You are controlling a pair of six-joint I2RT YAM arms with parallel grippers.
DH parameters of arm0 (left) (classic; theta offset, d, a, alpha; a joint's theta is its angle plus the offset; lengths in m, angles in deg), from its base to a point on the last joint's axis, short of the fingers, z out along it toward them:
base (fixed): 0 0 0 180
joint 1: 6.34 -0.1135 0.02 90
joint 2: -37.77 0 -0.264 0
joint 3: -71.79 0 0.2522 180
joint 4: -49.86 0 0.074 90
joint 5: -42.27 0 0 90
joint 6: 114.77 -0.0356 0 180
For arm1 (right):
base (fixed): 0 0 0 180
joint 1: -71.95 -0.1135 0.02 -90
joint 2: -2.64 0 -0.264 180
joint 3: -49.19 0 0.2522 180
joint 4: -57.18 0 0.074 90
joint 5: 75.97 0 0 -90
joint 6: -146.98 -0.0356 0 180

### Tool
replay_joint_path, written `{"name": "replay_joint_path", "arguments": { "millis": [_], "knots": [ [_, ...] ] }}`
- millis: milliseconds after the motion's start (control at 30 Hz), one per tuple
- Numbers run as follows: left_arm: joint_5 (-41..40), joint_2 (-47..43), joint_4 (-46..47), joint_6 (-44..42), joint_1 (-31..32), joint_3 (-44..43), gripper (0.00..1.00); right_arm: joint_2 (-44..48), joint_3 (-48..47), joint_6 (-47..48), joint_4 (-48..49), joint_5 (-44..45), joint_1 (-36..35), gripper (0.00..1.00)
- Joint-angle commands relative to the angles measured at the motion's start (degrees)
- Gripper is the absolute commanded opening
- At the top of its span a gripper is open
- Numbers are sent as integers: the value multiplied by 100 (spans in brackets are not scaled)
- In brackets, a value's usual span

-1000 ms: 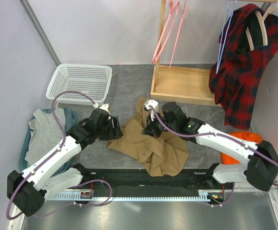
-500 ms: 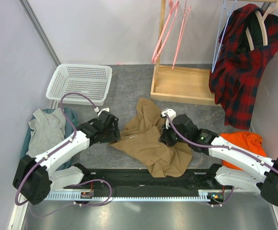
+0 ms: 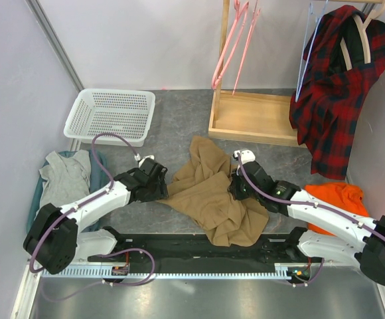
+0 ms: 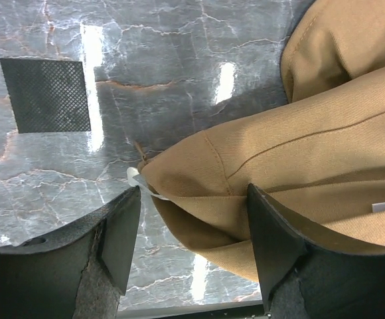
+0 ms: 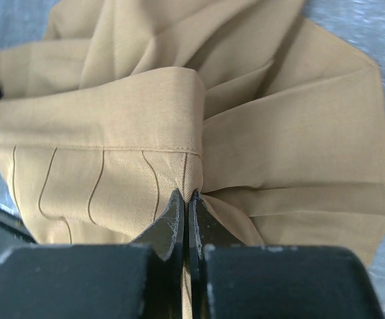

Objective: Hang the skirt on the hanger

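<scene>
The tan skirt (image 3: 206,193) lies crumpled on the grey table between the two arms. My left gripper (image 3: 158,189) sits low at its left corner. In the left wrist view this gripper (image 4: 192,191) is open, and the skirt's hemmed corner (image 4: 299,153) lies between the fingers, with a gap on the left side. My right gripper (image 3: 237,189) is at the skirt's right part. The right wrist view shows it (image 5: 185,197) shut on a seamed fold of the skirt (image 5: 259,133). Pink hangers hang on the rack at the back.
A white basket (image 3: 109,114) stands back left, a wooden rack base (image 3: 252,118) back centre. A red plaid shirt (image 3: 335,80) hangs back right beside a light-blue hanger (image 3: 305,56). A grey garment (image 3: 63,176) lies left, an orange cloth (image 3: 338,196) right.
My right gripper has moved right and toward the near edge, pulling the skirt with it. My left gripper has dropped lower, to the skirt's left corner.
</scene>
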Motion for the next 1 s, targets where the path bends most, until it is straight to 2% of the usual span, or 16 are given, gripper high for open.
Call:
{"name": "replay_joint_path", "arguments": {
  "millis": [0, 200, 333, 433, 467, 500, 567, 700, 833, 967],
  "knots": [
    [-61, -166, 244, 183, 10, 99, 70, 14, 56, -530, -23, 687, 142, 0],
    [219, -395, 709, 280, 10, 502, 74, -206, 83, -619, 284, 547, 178, 0],
    [658, 112, 1491, 332, 10, 697, 69, -128, 48, -583, 373, 424, 178, 0],
    [729, 421, 1914, 324, 10, 688, 47, -57, 4, -583, 400, 380, 178, 0],
    [721, 535, 1932, 324, 10, 662, 32, -31, 4, -583, 400, 388, 187, 0],
    [695, 571, 1967, 306, 10, 609, 20, -13, 4, -592, 400, 380, 178, 0],
    [589, 572, 1932, 254, 10, 556, 2, 57, 4, -592, 391, 380, 178, 0],
    [212, 292, 1467, 78, 10, 197, 2, 163, -75, -566, 338, 450, 178, 0],
    [-568, -192, 372, -300, 10, -497, 2, 365, -601, -321, 128, 721, 187, 0],
    [-1168, -386, -552, -774, 2, -1935, 2, 488, -1427, 144, -153, 1082, 240, 0]
  ]
}}
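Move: The skirt's free waistband end lies between and just beyond the left hand's open fingers: about 2 cm ahead, 3 cm to the right and 2 cm lower. From that hand, the waistband end held by the right gripper is some 21 cm right, 1 cm ahead and 7 cm higher; the dark patch is 3 cm ahead and 6 cm left, the white basket 24 cm ahead and 16 cm left. From the right hand, the free end lies 18 cm left, 1 cm ahead, 9 cm lower. The skirt's free waistband end is pinched by the left fingers, which shut on it after sliding about 4 cm right and 2 cm forward, low to the table. The left hand then lifts it some 6 cm, easing forward. The right gripper keeps its hold on the other end, shifts slightly forward with a small clockwise turn, then rises about 5 cm too. ##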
